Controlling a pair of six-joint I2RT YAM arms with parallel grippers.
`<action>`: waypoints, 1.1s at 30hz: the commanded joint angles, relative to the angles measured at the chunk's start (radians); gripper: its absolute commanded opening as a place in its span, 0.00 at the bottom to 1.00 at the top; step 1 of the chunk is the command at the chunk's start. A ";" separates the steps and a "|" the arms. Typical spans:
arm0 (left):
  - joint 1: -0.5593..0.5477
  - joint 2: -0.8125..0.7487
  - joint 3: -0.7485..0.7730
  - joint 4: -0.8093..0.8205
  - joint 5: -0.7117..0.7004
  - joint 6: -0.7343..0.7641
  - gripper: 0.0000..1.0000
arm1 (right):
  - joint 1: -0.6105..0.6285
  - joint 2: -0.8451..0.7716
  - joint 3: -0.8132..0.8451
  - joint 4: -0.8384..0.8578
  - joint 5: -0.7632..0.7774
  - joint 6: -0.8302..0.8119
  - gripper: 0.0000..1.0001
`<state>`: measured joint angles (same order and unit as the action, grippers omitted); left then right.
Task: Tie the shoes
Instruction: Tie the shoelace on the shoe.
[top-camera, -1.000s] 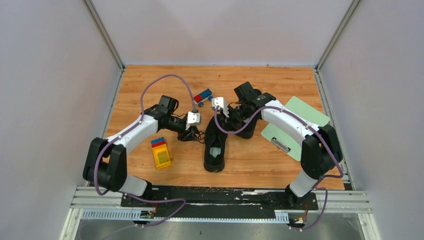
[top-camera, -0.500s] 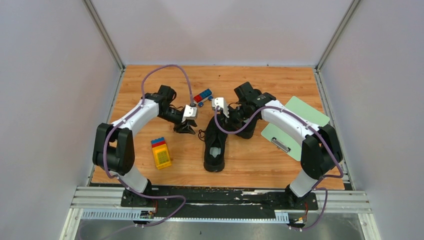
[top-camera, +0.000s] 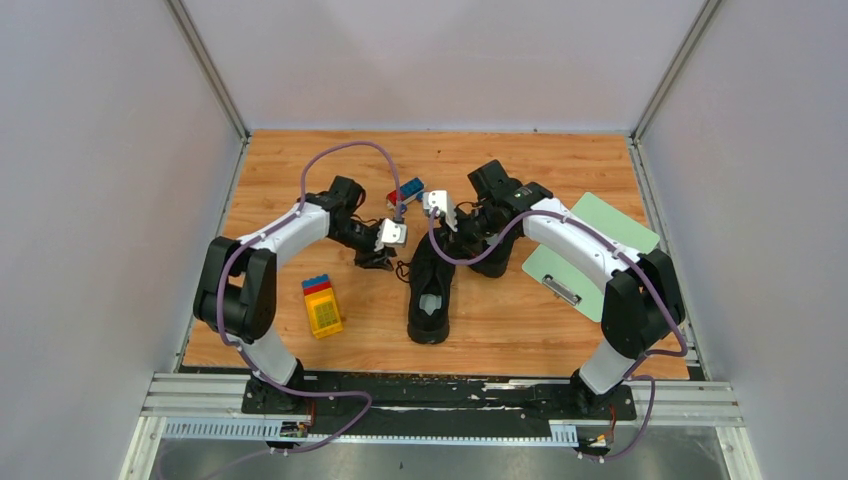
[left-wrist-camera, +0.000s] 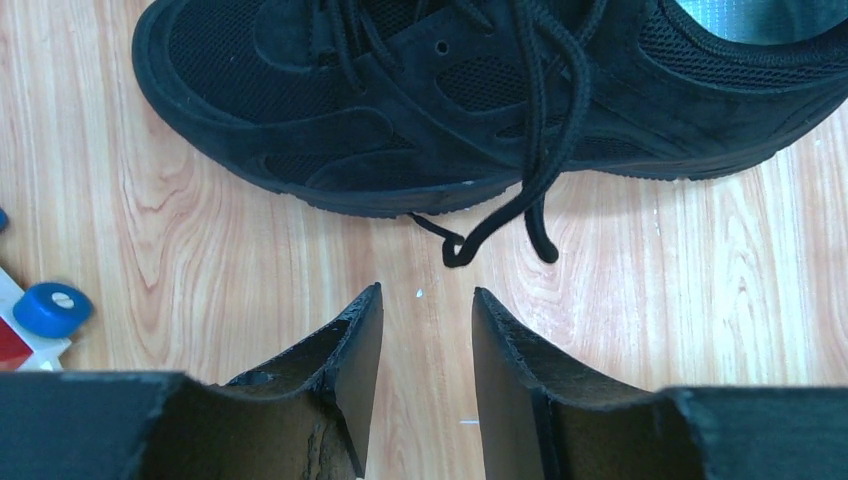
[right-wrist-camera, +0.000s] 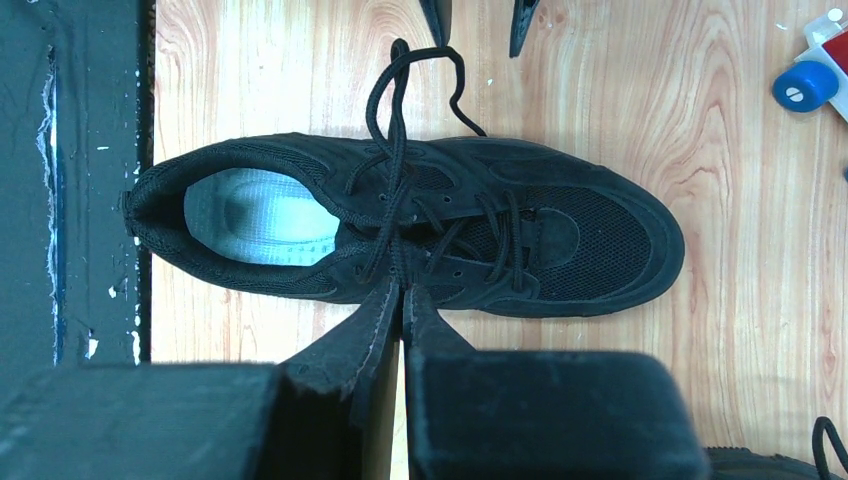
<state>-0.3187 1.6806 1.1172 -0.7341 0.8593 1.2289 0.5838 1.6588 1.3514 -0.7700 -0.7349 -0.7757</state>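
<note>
One black shoe (top-camera: 432, 290) lies mid-table, toe toward the far side, its pale insole showing. Across the right wrist view the same shoe (right-wrist-camera: 420, 225) stretches, its laces (right-wrist-camera: 395, 150) loose. My right gripper (right-wrist-camera: 402, 290) is shut at the shoe's side, with a lace strand running into its tips. My left gripper (left-wrist-camera: 425, 295) hovers open over bare wood, and the dangling lace ends (left-wrist-camera: 500, 225) lie just ahead of its fingertips. The left gripper (top-camera: 378, 260) sits left of the shoe. The other shoe (top-camera: 492, 262) is mostly hidden under my right arm.
A yellow toy block (top-camera: 322, 305) lies near the left arm. A red and blue toy (top-camera: 405, 192) sits beyond the grippers, its blue wheel (left-wrist-camera: 50, 308) close to my left fingers. A green clipboard (top-camera: 590, 250) lies at the right.
The left arm has swung its elbow to the right and farther back, while its open gripper stayed left of the shoe. The right arm has not moved.
</note>
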 joint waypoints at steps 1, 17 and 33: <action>-0.049 -0.005 0.003 0.025 -0.059 0.027 0.46 | 0.002 0.003 0.050 0.000 -0.043 0.009 0.05; -0.114 0.015 0.087 -0.072 0.004 0.029 0.10 | 0.001 -0.021 0.018 0.000 -0.017 0.002 0.05; 0.007 -0.205 -0.033 0.023 -0.364 -0.330 0.00 | -0.197 -0.276 -0.302 -0.028 0.173 0.044 0.00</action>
<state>-0.3111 1.5436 1.1286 -0.7437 0.5629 1.0183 0.4622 1.4780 1.1141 -0.7853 -0.6228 -0.7452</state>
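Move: The lace end sticking out on the shoe's left lies about 3 cm to the right of the open left hand and 2 cm back, level with it. The shoe's middle is some 9 cm right, 4 cm back and 3 cm lower; the toy car stands about 17 cm ahead and 3 cm right, 6 cm lower. From the right hand, already shut on the lace above the shoe, that lace end lies roughly 9 cm left, neither ahead nor back, 6 cm lower. The lace end hanging off the shoe's left side is met by the left hand, which eases right and slightly back about 3 cm and pinches it. Then both hands draw apart: the left pulls left some 7 cm, also forward and rising a little, turning about 20 degrees counter-clockwise, while the right, nearly still until then, keeps its grip and pulls its lace right about 8 cm, sinking a little. ##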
